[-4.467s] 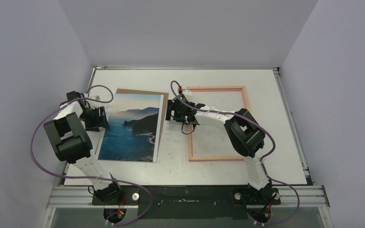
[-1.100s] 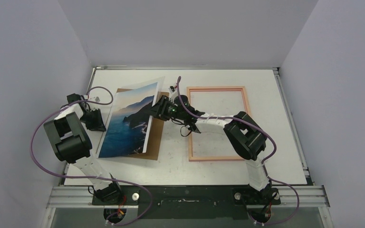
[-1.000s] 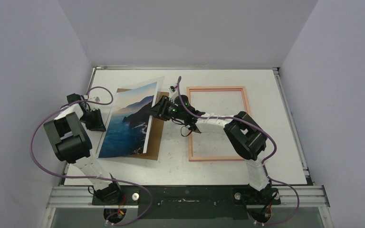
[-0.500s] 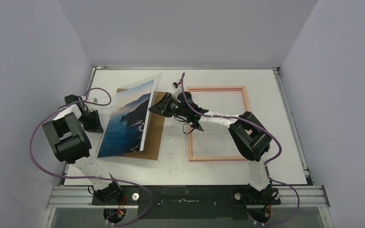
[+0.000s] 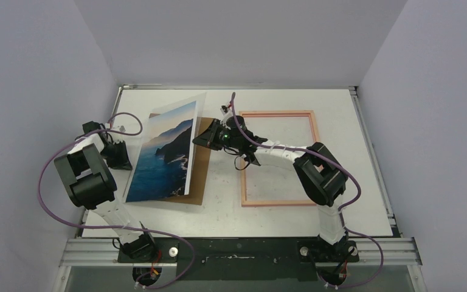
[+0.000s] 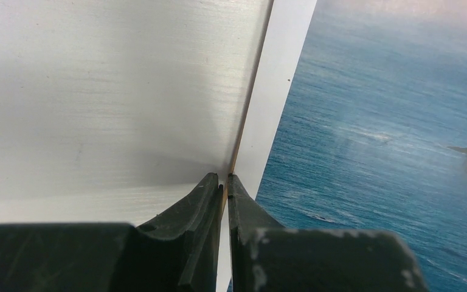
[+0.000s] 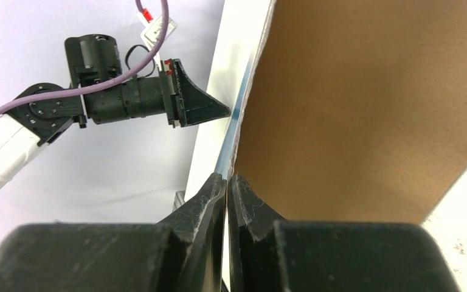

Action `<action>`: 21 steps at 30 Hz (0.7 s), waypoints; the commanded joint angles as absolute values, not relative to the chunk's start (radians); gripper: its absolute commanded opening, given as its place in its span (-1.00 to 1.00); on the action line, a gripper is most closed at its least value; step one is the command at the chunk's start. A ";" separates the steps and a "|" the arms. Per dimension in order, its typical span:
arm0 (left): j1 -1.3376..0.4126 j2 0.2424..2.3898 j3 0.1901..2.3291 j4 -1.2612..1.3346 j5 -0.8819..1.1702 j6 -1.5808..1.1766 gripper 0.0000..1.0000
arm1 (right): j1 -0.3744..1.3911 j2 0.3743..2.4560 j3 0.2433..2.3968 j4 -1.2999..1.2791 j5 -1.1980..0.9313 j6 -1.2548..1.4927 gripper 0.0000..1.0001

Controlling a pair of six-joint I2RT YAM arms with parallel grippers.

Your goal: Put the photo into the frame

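Note:
The photo (image 5: 164, 152), a blue sea-and-mountain print with a white border, stands tilted on its left side, its right edge raised off the table. My left gripper (image 5: 127, 161) is shut at its left edge; in the left wrist view the jaws (image 6: 225, 179) meet at a thin brown edge beside the white margin. My right gripper (image 5: 196, 141) is shut on the raised right edge, which the right wrist view shows edge-on (image 7: 231, 91) running up from the closed jaws (image 7: 226, 177). The pink frame (image 5: 278, 202) lies flat to the right, with my right forearm across its left rail.
A brown backing board (image 5: 199, 173) lies flat under and right of the photo and fills the right side of the right wrist view (image 7: 365, 109). Grey walls enclose the white table (image 5: 352, 176) on three sides. Purple cables loop off both arms.
The right gripper has shut on the photo's right edge and raised it, so the photo stands steeper than a second ago. The left gripper has shut too.

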State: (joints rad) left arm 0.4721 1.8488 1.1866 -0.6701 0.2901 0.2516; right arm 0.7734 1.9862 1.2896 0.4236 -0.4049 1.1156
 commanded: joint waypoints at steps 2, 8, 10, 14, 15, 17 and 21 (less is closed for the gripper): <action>0.477 1.859 1.212 -0.708 0.312 0.271 -0.83 | 0.766 1.894 1.368 0.351 -0.374 1.027 -0.89; 0.477 1.855 1.209 -0.710 0.319 0.269 -0.83 | 0.750 1.823 1.399 0.226 -0.349 0.967 -0.89; 0.475 1.855 1.207 -0.710 0.319 0.271 -0.83 | 0.745 1.794 1.401 0.191 -0.342 0.949 -0.89; 0.476 1.856 1.203 -0.709 0.320 0.272 -0.82 | 0.737 1.736 1.396 0.145 -0.330 0.924 -0.89; 0.476 1.856 1.202 -0.708 0.321 0.272 -0.82 | 0.736 1.725 1.394 0.136 -0.329 0.919 -0.89; 0.475 1.858 1.203 -0.711 0.324 0.272 -0.82 | 0.736 1.714 1.401 0.111 -0.324 0.911 -0.89; 0.474 1.853 1.208 -0.730 0.348 0.270 -0.79 | 0.738 1.699 1.413 0.063 -0.295 0.893 -0.89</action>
State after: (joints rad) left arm 0.4721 1.8500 1.1885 -0.7010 0.3012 0.2520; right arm 0.7387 1.7531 1.3628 0.0956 -0.3393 0.9371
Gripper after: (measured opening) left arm 0.093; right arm 0.061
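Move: The photo, already gripped by its right edge in the right hand, has its middle about 12 cm to that hand's left, 1 cm farther out and 9 cm below. Its destination, the frame, is roughly 33 cm to the right hand's right, 4 cm ahead and 16 cm down; the brown board's middle is some 9 cm left, 4 cm ahead and 17 cm below. From the left hand, the photo's middle is about 14 cm right, 1 cm ahead and 6 cm above. The photo's right edge stays pinched while the right hand, after barely sinking, pulls it up about 8 cm and some 4 cm right, rolling and tipping the wrist around 10 degrees, fingers still shut. The nearly closed left fingertips stay down at the brown board's left edge. ##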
